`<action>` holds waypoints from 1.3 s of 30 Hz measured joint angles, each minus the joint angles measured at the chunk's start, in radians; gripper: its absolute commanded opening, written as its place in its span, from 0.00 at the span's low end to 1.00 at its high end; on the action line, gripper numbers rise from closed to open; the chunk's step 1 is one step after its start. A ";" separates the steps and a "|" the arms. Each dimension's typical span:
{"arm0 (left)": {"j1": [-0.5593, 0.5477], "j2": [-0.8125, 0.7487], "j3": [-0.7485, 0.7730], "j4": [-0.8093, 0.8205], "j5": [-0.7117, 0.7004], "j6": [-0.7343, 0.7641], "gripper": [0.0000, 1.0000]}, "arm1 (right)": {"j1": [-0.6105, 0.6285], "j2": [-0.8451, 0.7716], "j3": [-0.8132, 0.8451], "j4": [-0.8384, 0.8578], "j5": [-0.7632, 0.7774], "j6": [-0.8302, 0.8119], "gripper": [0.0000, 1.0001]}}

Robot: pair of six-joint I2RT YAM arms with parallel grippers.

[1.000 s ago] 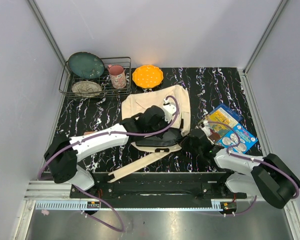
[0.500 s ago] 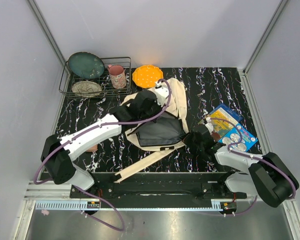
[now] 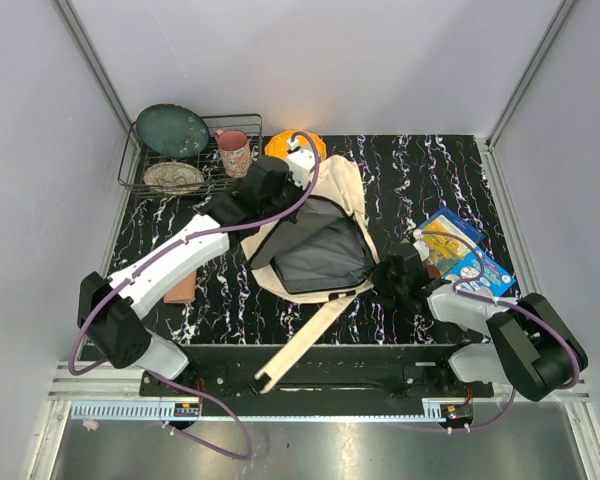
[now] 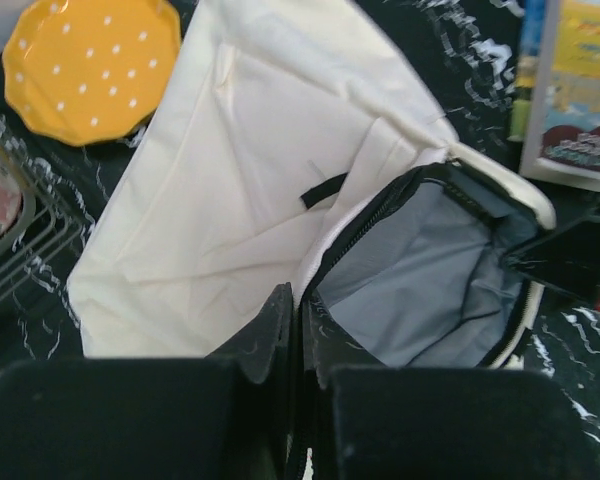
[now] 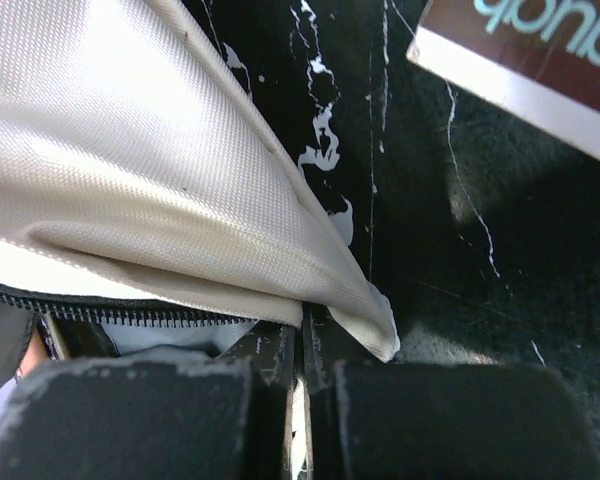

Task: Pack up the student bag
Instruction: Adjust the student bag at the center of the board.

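Note:
The student bag point(image 3: 345, 190), cream canvas, lies in the middle of the table with its mouth pulled open on a grey lining point(image 3: 320, 255). My left gripper point(image 3: 280, 208) is shut on the zipper edge at the mouth's back left; the left wrist view has the fingertips point(image 4: 280, 315) pinched on that edge, with cream canvas point(image 4: 230, 180) and grey lining point(image 4: 420, 290) beyond. My right gripper point(image 3: 380, 280) is shut on the bag's right rim. In the right wrist view its jaws point(image 5: 305, 335) clamp the cream fabric point(image 5: 160, 170) just above the zipper teeth.
A wire rack point(image 3: 190, 150) at the back left holds a green plate point(image 3: 172, 129), a second dish and a pink mug point(image 3: 234, 152). An orange dotted plate point(image 3: 280, 148) sits behind the bag. Books point(image 3: 460, 255) lie right of it. A cream strap point(image 3: 305, 340) trails to the front edge.
My left gripper has moved back and to the left, pulling the bag's edge along. The mouth has opened wider and shows more grey lining. The front strap has swung. The right gripper stayed put.

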 measured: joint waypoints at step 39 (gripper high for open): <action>0.005 0.143 0.059 0.098 0.424 0.013 0.99 | -0.817 -0.430 0.296 -0.845 -0.020 -0.337 1.00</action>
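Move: The left hand holds the student bag's lifted zipper edge; the middle of the bag lies about 5 cm to its right, level fore and aft, some 20 cm below. The orange plate is about 21 cm straight ahead. The right hand, low by the table, grips the bag's near right corner, the bag's middle some 8 cm ahead and 16 cm left of it. From that hand the blue book is about 20 cm right and 4 cm back, the yellow book 13 cm right and 5 cm ahead. Both hands let go of the bag. The right opens early and comes free of the near right corner, rises about 15 cm, then swings some 23 cm right to over the books, sinking partway. The left, still pinching the zipper edge, carries it up and right about 5 cm each, sinks a little and pauses, then opens wide while drawing back, right and down, its wrist turned some 20 degrees clockwise. ##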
